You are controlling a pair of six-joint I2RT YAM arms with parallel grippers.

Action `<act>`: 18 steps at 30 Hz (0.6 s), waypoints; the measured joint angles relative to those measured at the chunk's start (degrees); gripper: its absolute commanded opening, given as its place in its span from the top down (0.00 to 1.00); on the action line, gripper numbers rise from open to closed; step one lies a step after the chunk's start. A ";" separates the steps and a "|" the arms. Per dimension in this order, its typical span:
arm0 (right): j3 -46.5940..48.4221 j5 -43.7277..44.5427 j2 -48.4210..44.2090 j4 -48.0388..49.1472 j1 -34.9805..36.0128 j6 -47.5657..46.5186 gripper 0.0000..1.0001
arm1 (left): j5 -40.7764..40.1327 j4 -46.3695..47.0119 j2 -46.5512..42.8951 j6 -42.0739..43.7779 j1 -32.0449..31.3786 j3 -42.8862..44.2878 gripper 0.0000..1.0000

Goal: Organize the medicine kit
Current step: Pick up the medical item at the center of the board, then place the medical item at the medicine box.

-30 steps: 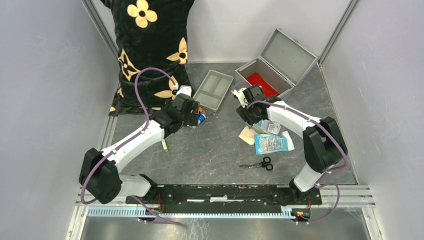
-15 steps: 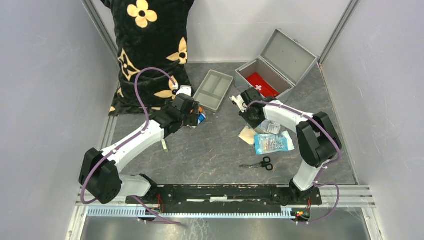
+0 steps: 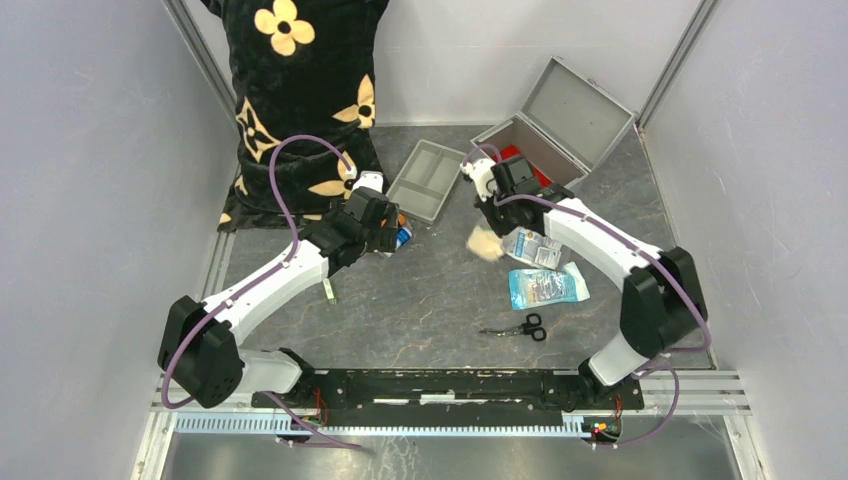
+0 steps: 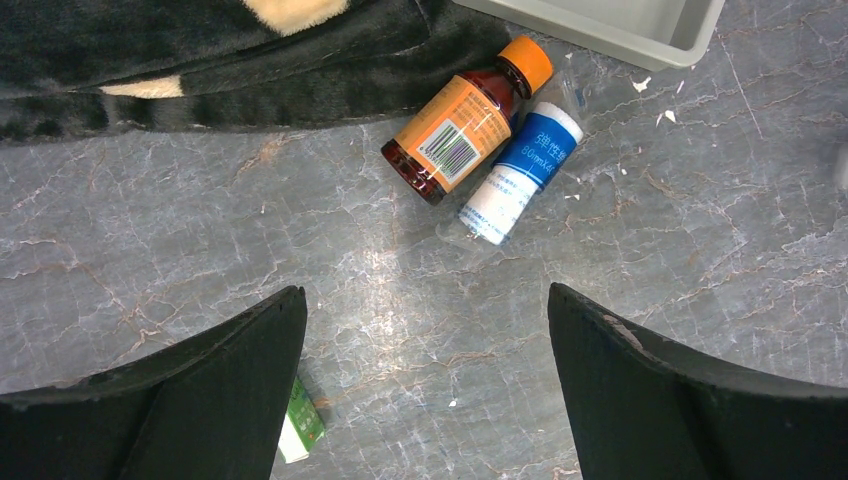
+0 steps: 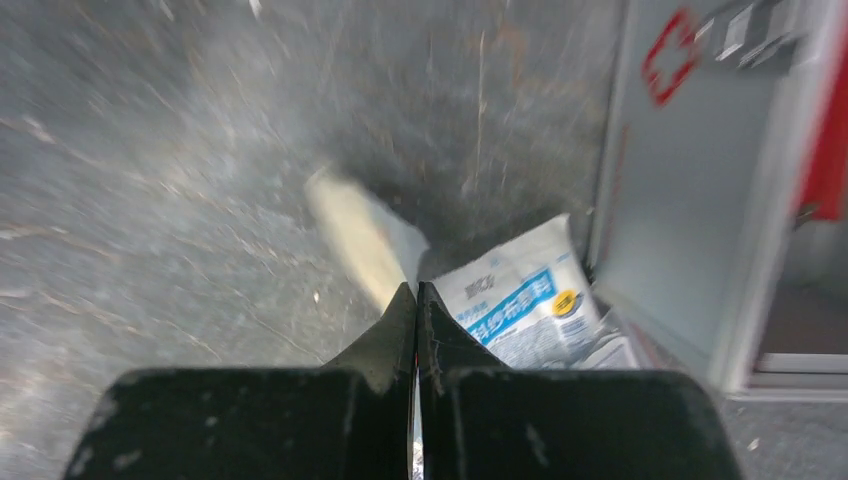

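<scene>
The medicine kit (image 3: 578, 105) stands open at the back right, its grey front wall (image 5: 680, 200) close on the right in the right wrist view; a red pouch (image 5: 825, 140) lies inside. My right gripper (image 5: 417, 290) hovers in front of it, shut on a blurred beige piece. A white-and-blue packet (image 5: 520, 305) lies on the table close by. My left gripper (image 4: 425, 330) is open above bare tabletop. An orange-capped brown bottle (image 4: 468, 130) and a blue-and-white bottle (image 4: 522, 170) lie just beyond its fingers.
A shallow grey divided tray (image 3: 428, 180) sits left of the kit. A black flowered pillow (image 3: 295, 100) fills the back left. A light blue packet (image 3: 545, 287) and black scissors (image 3: 520, 327) lie at the front right. A small green-and-white box (image 4: 300, 435) lies by my left finger.
My right gripper has shut and moved back toward the kit, taking the beige piece with it. The left arm has not moved.
</scene>
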 measured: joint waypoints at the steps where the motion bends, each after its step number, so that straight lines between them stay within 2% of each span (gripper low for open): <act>1: 0.70 -0.48 -1.51 0.83 0.00 0.33 1.00 | -0.02 0.02 0.00 0.00 0.00 0.00 0.04; 9: 9.16 -0.74 -6.05 4.85 -2.14 1.66 1.00 | -0.02 0.02 0.00 0.00 0.00 0.00 0.04; 18: 15.91 6.16 -4.74 8.00 -10.88 6.19 1.00 | -0.04 0.02 -0.02 0.00 0.00 0.00 0.04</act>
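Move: With the cream pad already pinched in my right fingers, some 6 cm above the table, the open metal box has its middle about 13 cm ahead and 7 cm to the right, nearly level. The grey tray lies about 12 cm ahead and 12 cm to the left, a bit lower; the white packet is about 8 cm right and 1 cm back, 5 cm down. From my left hand the metal box is roughly 12 cm ahead and 26 cm right, 5 cm lower. I sweep my right hand quickly up, about 17 cm, and some 10 cm forward over the open metal box, keeping the cream pad pinched between shut fingertips. The path strays slightly left at first, then swings right, while the wrist tips the fingers forward by about 25 degrees and turns clockwise. ##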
